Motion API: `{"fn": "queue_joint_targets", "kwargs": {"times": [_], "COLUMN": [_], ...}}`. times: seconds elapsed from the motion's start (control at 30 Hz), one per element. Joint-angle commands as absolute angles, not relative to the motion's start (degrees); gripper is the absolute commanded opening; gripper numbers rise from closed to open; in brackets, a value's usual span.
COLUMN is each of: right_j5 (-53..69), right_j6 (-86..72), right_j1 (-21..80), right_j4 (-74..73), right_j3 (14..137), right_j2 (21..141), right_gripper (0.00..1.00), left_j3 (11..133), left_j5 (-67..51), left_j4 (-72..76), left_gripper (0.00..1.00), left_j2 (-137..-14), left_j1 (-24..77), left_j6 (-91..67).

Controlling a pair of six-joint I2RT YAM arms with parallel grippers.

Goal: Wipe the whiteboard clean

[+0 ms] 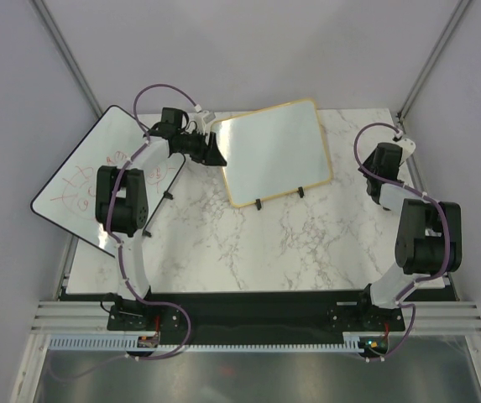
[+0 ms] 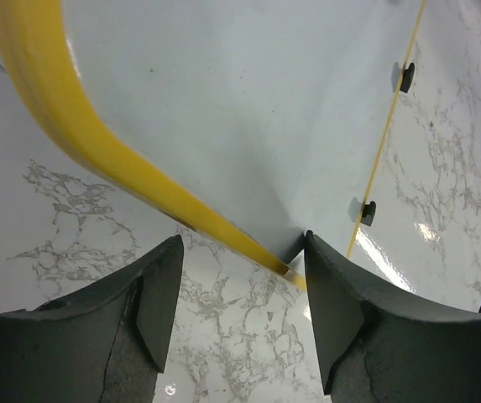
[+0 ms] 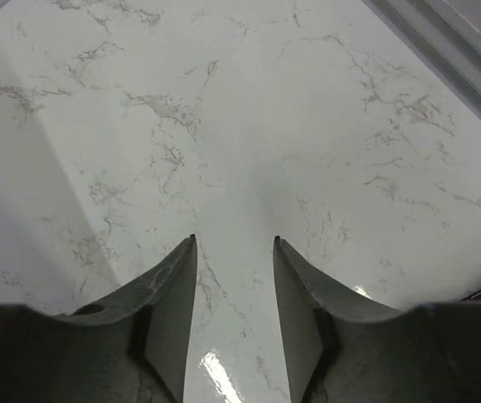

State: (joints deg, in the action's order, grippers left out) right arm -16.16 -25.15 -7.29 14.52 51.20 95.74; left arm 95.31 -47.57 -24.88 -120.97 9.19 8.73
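Observation:
The whiteboard (image 1: 274, 151), tan-framed with rounded corners and two black feet (image 1: 258, 204), lies tilted at the middle back of the marble table. Its white face shows no marks. My left gripper (image 1: 214, 151) is at the board's left edge, open. In the left wrist view the yellow-looking frame (image 2: 97, 143) runs down to the right fingertip (image 2: 311, 248), and bare marble lies between the jaws of the left gripper (image 2: 242, 239). My right gripper (image 1: 383, 180) hangs to the right of the board. The right wrist view shows the right gripper (image 3: 234, 239) open over bare marble, holding nothing.
A larger black-edged whiteboard (image 1: 97, 180) with red doodles lies at the left, overhanging the marble table (image 1: 265, 252). The left arm stretches over it. Grey walls and metal posts close in the sides and back.

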Motion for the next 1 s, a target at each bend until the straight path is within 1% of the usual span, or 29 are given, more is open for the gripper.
{"fn": "queue_joint_targets", "kwargs": {"times": [0.0, 0.1, 0.17, 0.23, 0.4, 0.5, 0.6, 0.67, 0.77, 0.8, 0.9, 0.93, 0.97], "right_j5": [-12.58, -11.52, -10.9, -10.72, -10.81, -11.95, -14.84, -16.34, -17.31, -17.4, -18.02, -18.02, -18.19], "right_j6": [-24.52, -24.35, -24.35, -24.26, -25.4, -26.19, -26.81, -27.24, -29.0, -29.7, -31.02, -31.46, -31.55], "right_j1": [-7.3, -7.29, -7.21, -6.95, -6.33, -5.11, -3.7, -2.9, -1.76, -1.15, -0.44, -0.35, 1.13], "right_j4": [14.59, 14.41, 14.07, 13.63, 12.57, 11.17, 7.57, 5.72, 5.01, 5.01, 5.1, 5.1, 5.1], "right_j3": [53.7, 53.79, 53.88, 53.88, 53.0, 51.24, 49.84, 48.17, 44.75, 43.78, 40.26, 38.86, 38.41], "right_j2": [96.06, 95.8, 95.36, 94.49, 91.77, 89.48, 87.37, 86.05, 82.54, 80.62, 77.71, 77.26, 76.99], "right_gripper": [0.52, 0.58, 0.61, 0.66, 0.89, 0.89, 0.9, 0.9, 0.9, 0.9, 0.91, 0.9, 0.9], "left_j3": [94.83, 94.31, 93.96, 93.26, 89.4, 87.11, 81.49, 75.52, 67.61, 63.41, 55.76, 54.07, 52.4], "left_j5": [-44.38, -44.3, -44.3, -43.95, -42.46, -39.56, -34.2, -31.21, -27.61, -25.07, -25.05, -22.0, -21.97], "left_j4": [-26.19, -26.36, -27.15, -28.73, -33.83, -38.83, -41.48, -41.31, -39.12, -36.07, -36.04, -31.77, -31.73], "left_gripper": [0.66, 0.74, 0.87, 0.99, 0.99, 0.99, 0.99, 0.99, 0.99, 0.99, 0.99, 0.99, 0.99], "left_j2": [-117.6, -116.81, -115.67, -114.61, -107.78, -103.91, -100.56, -96.87, -91.95, -90.45, -85.35, -84.04, -81.24], "left_j1": [9.4, 9.4, 9.4, 9.32, 9.05, 8.79, 8.09, 7.12, 4.84, 3.62, 1.94, 1.76, 1.5], "left_j6": [13.97, 14.06, 14.15, 14.76, 17.22, 19.85, 22.84, 23.99, 25.05, 24.96, 24.96, 24.79, 24.79]}}
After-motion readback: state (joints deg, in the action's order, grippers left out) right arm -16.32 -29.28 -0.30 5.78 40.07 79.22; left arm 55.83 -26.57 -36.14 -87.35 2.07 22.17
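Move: Just to the right of the left hand, whose fingers have already loosened on its edge, is the wiped whiteboard, its middle about 18 cm right, 2 cm ahead and 2 cm lower; the red-marked board is some 34 cm left, 6 cm back and 4 cm lower. From the empty right hand the whiteboard's middle is about 35 cm left, 4 cm ahead and slightly lower, while the eraser lies roughly 8 cm right, 9 cm back and 5 cm down. Drawing back from the whiteboard's left edge, the left hand opens wide, lifts a few centimetres, then swings back some 17 cm and left 13 cm while sinking over bare table, rolling its left side up about 25 degrees. The right hand, opening wide too, eases left, then pulls back with a small rise and dip, ending about 6 cm back and 6 cm left, holding nothing. ##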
